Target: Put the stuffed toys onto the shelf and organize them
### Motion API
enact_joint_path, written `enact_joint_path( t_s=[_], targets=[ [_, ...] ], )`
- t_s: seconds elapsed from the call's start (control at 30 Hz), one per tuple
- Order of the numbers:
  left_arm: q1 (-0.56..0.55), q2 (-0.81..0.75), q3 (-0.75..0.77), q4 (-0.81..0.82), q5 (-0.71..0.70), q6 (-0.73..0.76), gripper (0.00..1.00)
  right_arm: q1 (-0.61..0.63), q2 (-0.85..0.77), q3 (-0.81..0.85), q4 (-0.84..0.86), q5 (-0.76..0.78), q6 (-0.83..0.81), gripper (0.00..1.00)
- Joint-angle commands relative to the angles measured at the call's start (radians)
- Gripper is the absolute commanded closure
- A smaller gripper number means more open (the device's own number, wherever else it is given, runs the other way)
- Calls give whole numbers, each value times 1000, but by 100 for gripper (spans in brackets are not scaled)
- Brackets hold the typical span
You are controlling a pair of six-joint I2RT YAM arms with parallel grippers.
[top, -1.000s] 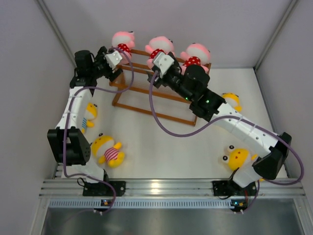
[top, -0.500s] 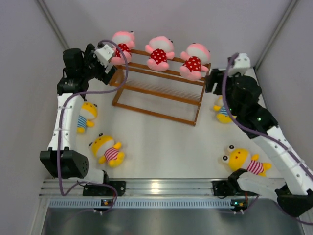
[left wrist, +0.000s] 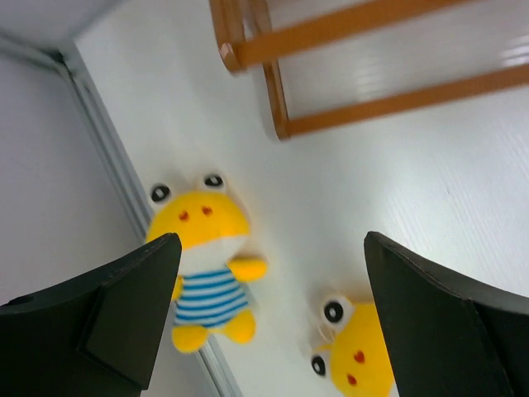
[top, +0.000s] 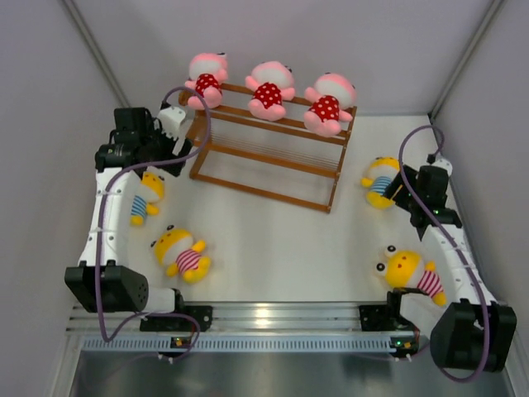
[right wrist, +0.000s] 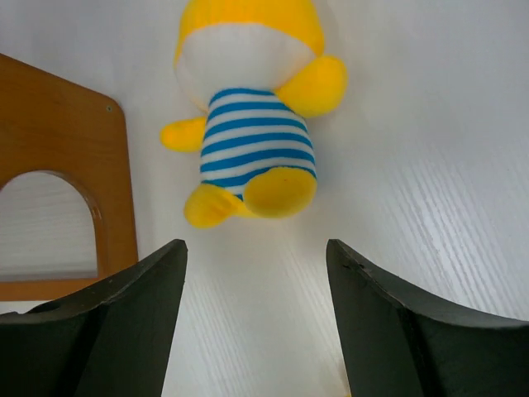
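Three pink stuffed toys sit in a row on the top tier of the wooden shelf. Yellow stuffed toys lie on the table: a blue-striped one and a red-striped one on the left, a blue-striped one and a red-striped one on the right. My left gripper hangs open above the left blue-striped toy, empty. My right gripper is open and empty, just short of the right blue-striped toy's feet.
The shelf's side panel stands just left of the right blue-striped toy. White walls close in the table on the left, back and right. A metal rail runs along the near edge with both arm bases on it.
My right arm swung away from the shelf's top tier to the blue-striped toy at the right. My left arm drew back from the shelf's left end, its jaws opening wider.
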Motion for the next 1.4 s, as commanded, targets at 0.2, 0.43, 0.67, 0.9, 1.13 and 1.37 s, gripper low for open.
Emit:
enact_joint_path(
  t_s=[0.2, 0.43, 0.67, 0.9, 1.13, 1.37],
  targets=[
    [67, -16, -133, -97, -69, -35, 2, -33, 135, -112, 297, -50, 60, 33],
    [98, 8, -173, -97, -29, -38, 2, -33, 232, -147, 385, 46, 72, 34],
    [115, 33, -177, -96, -20, -31, 2, -33, 298, -156, 498, 67, 32, 83],
    [127, 47, -177, -93, -6, -22, 2, 14, 73, -178, 295, 92, 49, 100],
    [133, 57, -186, -52, -12, -34, 2, 284, -216, -57, -203, 204, 113, 100],
    [133, 56, -186, -47, 6, -38, 2, 432, -293, 122, -549, 250, 144, 100]
  ],
)
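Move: The blue-striped toy on the right lies about 9 cm ahead of the right hand, 2 cm right and 9 cm lower, feet towards the hand. The shelf's right end is some 12 cm left of that toy and roughly level with it; a red-striped toy lies about 24 cm nearer the base and 9 cm right of it. From the left hand, the other blue-striped toy is about 5 cm back, 9 cm left and 22 cm down, and the shelf's lower left corner some 3 cm right, about level fore and aft, 23 cm down. Down about 9 cm and slightly forward, the right hand reaches the foot end of the blue-striped toy, shuts its half-open fingers on it and pinches, then swings up, back and to the left, roughly 10 cm each way, still gripping. Meanwhile the left hand, wide open, sinks towards its own blue-striped toy, drifting left and back and tipping its fingers further down. ##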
